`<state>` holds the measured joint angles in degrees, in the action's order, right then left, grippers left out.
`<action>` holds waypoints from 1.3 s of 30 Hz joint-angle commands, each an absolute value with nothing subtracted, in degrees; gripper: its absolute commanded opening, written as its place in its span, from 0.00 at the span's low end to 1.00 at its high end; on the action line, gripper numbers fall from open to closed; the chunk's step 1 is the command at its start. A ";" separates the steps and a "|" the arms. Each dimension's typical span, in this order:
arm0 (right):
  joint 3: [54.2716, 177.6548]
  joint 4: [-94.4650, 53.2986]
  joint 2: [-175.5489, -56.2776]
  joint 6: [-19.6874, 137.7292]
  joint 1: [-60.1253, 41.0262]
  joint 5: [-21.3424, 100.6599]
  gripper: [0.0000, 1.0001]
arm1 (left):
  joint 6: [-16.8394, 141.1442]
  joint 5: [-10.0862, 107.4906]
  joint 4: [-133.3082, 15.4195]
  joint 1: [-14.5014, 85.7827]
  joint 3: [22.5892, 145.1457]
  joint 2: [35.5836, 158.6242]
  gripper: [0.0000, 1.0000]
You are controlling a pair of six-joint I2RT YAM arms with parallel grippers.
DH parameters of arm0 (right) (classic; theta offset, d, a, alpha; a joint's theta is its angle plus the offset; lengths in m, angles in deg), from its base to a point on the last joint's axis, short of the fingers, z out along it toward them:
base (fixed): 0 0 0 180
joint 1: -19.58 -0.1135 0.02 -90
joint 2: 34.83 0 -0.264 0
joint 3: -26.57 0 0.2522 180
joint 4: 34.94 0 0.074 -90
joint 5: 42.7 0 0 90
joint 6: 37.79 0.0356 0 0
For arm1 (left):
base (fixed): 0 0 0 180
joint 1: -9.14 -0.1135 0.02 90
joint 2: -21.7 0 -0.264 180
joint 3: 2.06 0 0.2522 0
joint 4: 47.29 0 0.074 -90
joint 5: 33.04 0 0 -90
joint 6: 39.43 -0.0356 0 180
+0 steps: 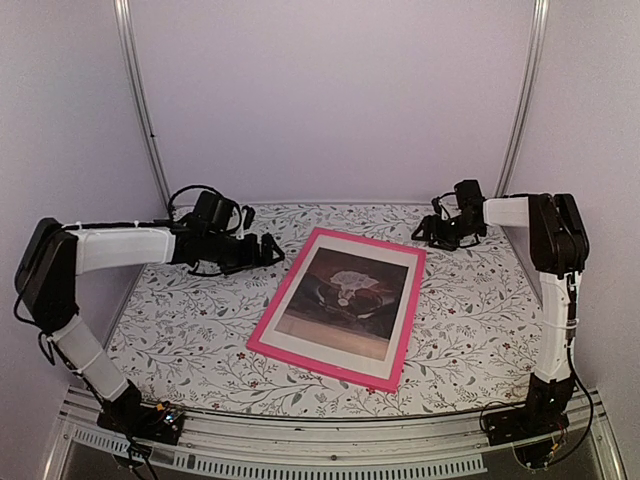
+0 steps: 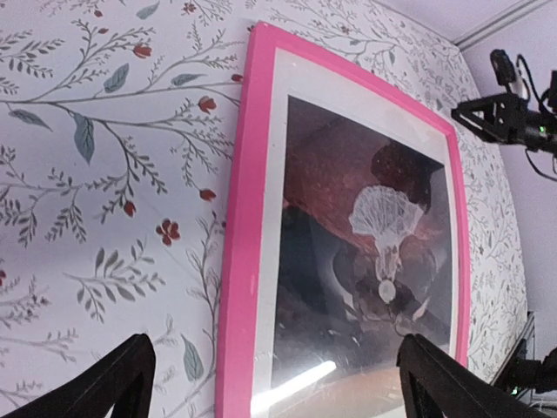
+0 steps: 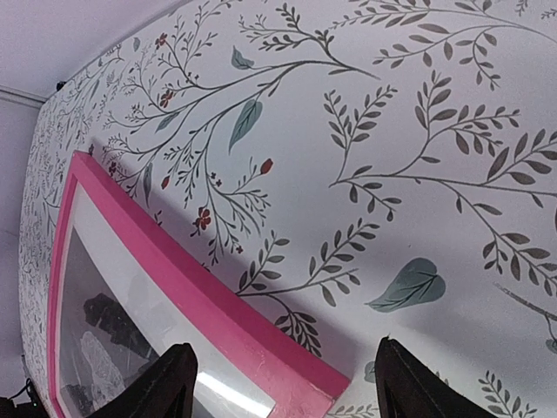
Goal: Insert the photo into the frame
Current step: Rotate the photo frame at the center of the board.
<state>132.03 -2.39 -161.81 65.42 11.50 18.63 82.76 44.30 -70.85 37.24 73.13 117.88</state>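
The pink frame lies flat and slightly turned in the middle of the table. The photo, dark brown-red with a pale figure, lies inside it within a white border. My left gripper hovers open just off the frame's far left corner, holding nothing. In the left wrist view the frame's rail and the photo lie under the spread left gripper. My right gripper is open and empty by the far right corner. In the right wrist view that gripper straddles the frame's corner.
A floral cloth covers the table. Pale walls with metal posts close in the back and sides. A metal rail with both arm bases runs along the near edge. The right arm's gripper shows in the left wrist view.
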 commanded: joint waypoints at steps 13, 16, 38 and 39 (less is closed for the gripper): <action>136.66 1.40 -167.36 61.72 9.04 22.16 0.74 | 99.56 48.91 -74.81 54.48 43.83 92.48 1.00; 136.57 1.67 -167.50 61.77 8.78 22.12 0.74 | 102.22 49.52 -75.50 57.53 42.46 91.74 1.00; 121.46 -4.10 -160.93 63.76 8.21 21.69 0.73 | 101.32 46.27 -64.27 57.82 45.40 105.49 0.99; 119.41 -4.74 -159.96 64.10 8.24 21.73 0.73 | 101.94 46.13 -63.14 57.19 44.82 105.19 0.99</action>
<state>126.24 -8.82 -161.61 61.97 8.88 21.59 101.23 46.90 -68.08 58.99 45.63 103.74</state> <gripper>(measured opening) 0.731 0.995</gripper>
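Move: Some 17 cm back, 4 cm left and 9 cm below the left hand is the photo frame's near-left corner; the frame's middle is about 5 cm back and 17 cm right of that hand, the far-left corner about 16 cm ahead and 9 cm right. The frame's far-right corner lies about 3 cm back, 1 cm left and 3 cm below the right hand, with the frame's middle roughly 19 cm back and 20 cm left. Swinging back along the frame's left side, the wide-open left hand travels about 20 cm, sinks some 8 cm and tips further down, then eases 2–3 cm forward and right to bring its fingers close against the near side beside the near-left corner. The right hand settles about 2 cm down and left onto the far-right corner, then draws back slightly, gap unchanged. ##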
